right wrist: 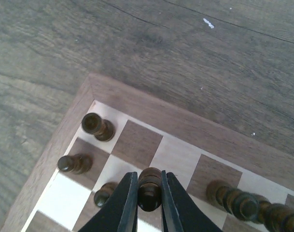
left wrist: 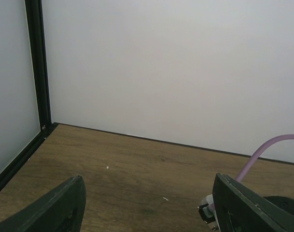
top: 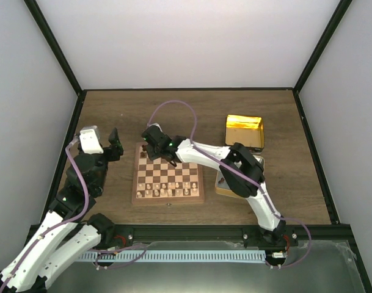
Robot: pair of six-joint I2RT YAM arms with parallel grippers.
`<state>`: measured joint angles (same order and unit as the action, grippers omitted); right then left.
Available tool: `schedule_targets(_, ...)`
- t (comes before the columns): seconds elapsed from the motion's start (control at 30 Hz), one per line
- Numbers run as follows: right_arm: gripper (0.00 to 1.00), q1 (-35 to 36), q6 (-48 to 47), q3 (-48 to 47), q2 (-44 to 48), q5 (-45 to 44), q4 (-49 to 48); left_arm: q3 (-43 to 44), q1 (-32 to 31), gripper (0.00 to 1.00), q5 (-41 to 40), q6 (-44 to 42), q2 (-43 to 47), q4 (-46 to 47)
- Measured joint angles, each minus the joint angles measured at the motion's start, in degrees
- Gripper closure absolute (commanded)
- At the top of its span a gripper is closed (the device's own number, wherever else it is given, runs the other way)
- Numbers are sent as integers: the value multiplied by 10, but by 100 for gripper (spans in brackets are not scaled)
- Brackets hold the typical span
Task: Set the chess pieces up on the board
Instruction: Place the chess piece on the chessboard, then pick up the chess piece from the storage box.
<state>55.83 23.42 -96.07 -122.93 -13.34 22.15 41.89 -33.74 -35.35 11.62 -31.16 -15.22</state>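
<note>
In the right wrist view my right gripper (right wrist: 149,177) is shut on a dark brown chess piece (right wrist: 149,189), held over the far left corner of the board (right wrist: 185,123). Close by stand a dark piece on the corner square (right wrist: 96,126), two small ones (right wrist: 72,163) (right wrist: 104,194) below it in that view, and more (right wrist: 233,200) to the right. From above, the right gripper (top: 154,148) hangs at the board's (top: 167,200) far edge. My left gripper (top: 116,146) is raised left of the board, open (left wrist: 151,208) and empty over bare table.
Pale cream chessmen (top: 164,189) fill the board's near rows. A gold tin (top: 244,131) lies at the back right, and another tin part (top: 221,183) sits under the right arm. Black frame posts and white walls enclose the table.
</note>
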Motion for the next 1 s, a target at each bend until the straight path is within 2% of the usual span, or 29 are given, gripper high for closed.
schedule_targets(0.27, 88, -4, 22, -18, -33, -32, -12, 0, 0, 26, -1, 0, -1, 0)
schedule_targets(0.4, 84, -7, 28, -26, -40, -38, -9, 0, 0, 26, -2, 0, -3, 0)
schedule_targets(0.53, 76, -9, 31, -31, -43, -38, -6, 0, 0, 26, -2, 0, -6, 0)
schedule_targets(0.7, 59, -9, 32, -34, -43, -28, 1, 0, 0, 26, -3, 0, -7, 0)
schedule_targets(0.87, 55, -10, 33, -43, -30, -18, 12, -1, 0, 26, -4, 0, -7, 1)
schedule_targets(1.0, 54, -10, 37, -43, 23, -15, 14, -4, 0, 26, -4, 0, -10, 1)
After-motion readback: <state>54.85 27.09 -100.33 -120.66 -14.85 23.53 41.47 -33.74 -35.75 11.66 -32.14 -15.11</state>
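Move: The right hand already holds a dark chess piece over the board's far-left part. Its square, third from the left in the far row, is about 2 cm ahead, level sideways and 5 cm below. The corner piece stands roughly 2 cm ahead, 5 cm left; a second-row piece 1 cm back, 3 cm left; the tall piece 2 cm ahead, 3 cm right. From the idle left hand, that square is some 13 cm ahead, 15 right, 29 below. Right hand lowers its piece 2 cm down and forward onto the far-row square, opens, then rises about 6 cm. ##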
